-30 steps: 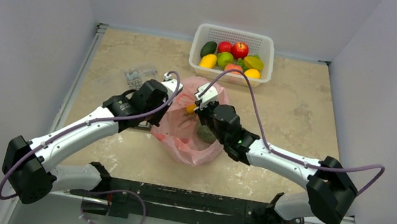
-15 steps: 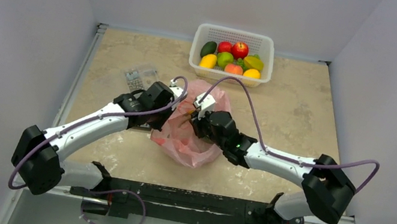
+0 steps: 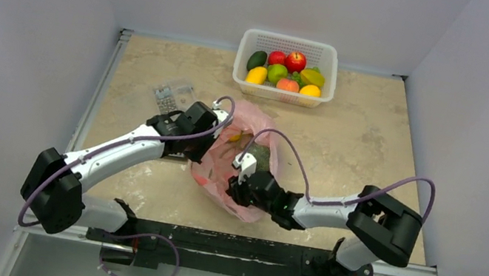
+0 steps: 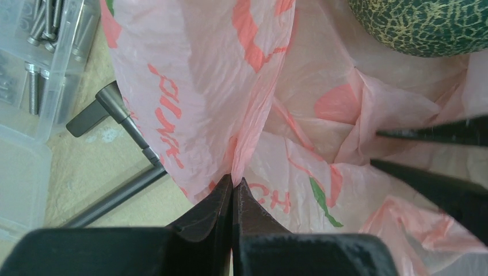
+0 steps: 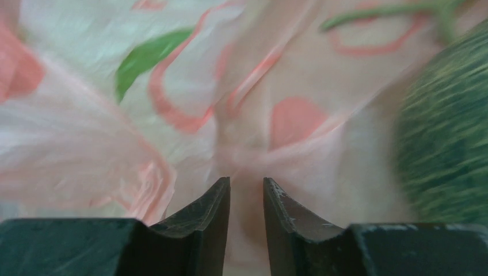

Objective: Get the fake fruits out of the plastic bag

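The pink plastic bag (image 3: 257, 120) lies crumpled mid-table. My left gripper (image 3: 213, 140) is at its left rim, shut on a fold of the bag (image 4: 195, 86), as the left wrist view shows (image 4: 233, 179). The rough green melon (image 3: 262, 158) sits inside the bag, at the top right of the left wrist view (image 4: 426, 26). My right gripper (image 3: 232, 186) is low in the bag's near part, its jaws (image 5: 246, 185) open a narrow gap with only bag film (image 5: 86, 144) beyond. The melon (image 5: 452, 144) is to its right. A small orange-yellow fruit (image 3: 234, 136) peeks out by the left rim.
A white perforated basket (image 3: 249, 40) at the back holds yellow, orange, green and red fruits. A transparent box of screws (image 3: 172, 96) lies left of the bag, also in the left wrist view (image 4: 29, 86), with a metal key (image 4: 118, 112) beside it.
My right gripper has drawn back from the bag's far rim toward the near edge, dropped lower into the bag and opened. My left gripper has shifted slightly right, still pinching the bag.
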### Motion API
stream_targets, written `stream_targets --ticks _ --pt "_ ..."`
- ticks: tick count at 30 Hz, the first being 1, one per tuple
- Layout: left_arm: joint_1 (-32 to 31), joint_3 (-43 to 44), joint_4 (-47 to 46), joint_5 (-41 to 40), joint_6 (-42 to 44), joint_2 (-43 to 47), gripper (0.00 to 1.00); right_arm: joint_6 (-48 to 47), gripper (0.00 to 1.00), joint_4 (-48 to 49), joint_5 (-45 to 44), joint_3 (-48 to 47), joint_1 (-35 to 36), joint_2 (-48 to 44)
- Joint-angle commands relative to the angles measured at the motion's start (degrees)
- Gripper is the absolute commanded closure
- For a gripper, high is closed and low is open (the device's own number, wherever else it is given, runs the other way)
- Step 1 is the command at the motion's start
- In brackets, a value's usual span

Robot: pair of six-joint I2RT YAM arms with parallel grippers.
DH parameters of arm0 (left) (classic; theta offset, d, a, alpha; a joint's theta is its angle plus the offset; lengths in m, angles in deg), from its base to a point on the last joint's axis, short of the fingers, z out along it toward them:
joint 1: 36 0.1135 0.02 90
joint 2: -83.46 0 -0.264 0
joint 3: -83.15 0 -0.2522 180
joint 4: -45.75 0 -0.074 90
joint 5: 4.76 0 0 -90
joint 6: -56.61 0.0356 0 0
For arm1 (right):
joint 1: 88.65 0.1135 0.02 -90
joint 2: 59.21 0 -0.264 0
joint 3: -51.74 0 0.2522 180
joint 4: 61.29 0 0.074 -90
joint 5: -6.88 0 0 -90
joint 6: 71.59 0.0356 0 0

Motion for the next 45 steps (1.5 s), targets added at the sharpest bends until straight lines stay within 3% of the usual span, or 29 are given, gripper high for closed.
stream_targets --ticks 1,9,19,25,29,31,34,45 --pt "-0.12 1.36 -0.53 1.01 -1.81 -2.16 1.0 4.99 0.7 5.2 -2.98 1.43 5.3 -0.43" --pt "-0.41 1.69 -0.69 -0.02 -4.16 -6.72 1.0 1.82 0.54 -0.39 -14.04 -1.97 6.47 -4.61" --pt "-0.45 -0.71 -3.87 -3.69 -5.8 -1.94 1.0 -14.43 0.38 -1.71 -22.37 -12.45 5.56 2.63" --pt "-0.41 -1.82 -5.41 -8.33 -6.34 3.2 1.0 -17.56 0.33 -7.73 -23.95 -16.94 2.3 4.78" --pt "-0.4 -2.88 -7.35 -8.84 -6.94 6.7 1.0 -15.27 0.25 -2.52 -23.8 -13.91 -0.9 2.8" --pt "-0.41 -2.66 -7.57 -8.31 -6.95 6.96 1.0 -15.55 0.21 4.73 -22.13 -11.83 -1.84 2.72" --pt "-0.43 -2.62 -8.35 -7.53 -6.93 7.35 1.0 -17.6 0.2 9.21 -23.09 -14.77 -2.25 6.25" --pt "-0.41 -4.06 -10.61 -4.5 -6.27 12.27 1.0 -31.41 0.13 5.29 -29.87 -32.77 -6.46 25.18"
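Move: The yellow fruit deep in the bag lies about 16 cm ahead of my right hand, 2 cm to its left and a few centimetres lower. The dark green melon sits some 11 cm ahead and 6 cm to the right of that hand, about level with its fingertips. From my left hand, which holds the bag's rim, the yellow fruit is about 8 cm ahead, 9 cm right and 9 cm below; the melon 4 cm ahead and 16 cm right. I draw my right hand back a little inside the bag, then swing it up and forward, past the melon's left side, towards the yellow fruit, ending about 17 cm farther out and 5 cm higher, fingers spreading wide and tipping down some 30 degrees. My left hand keeps its pinch on the rim, dips, then lifts to about 4 cm above its start, its fingers tilting outward. ##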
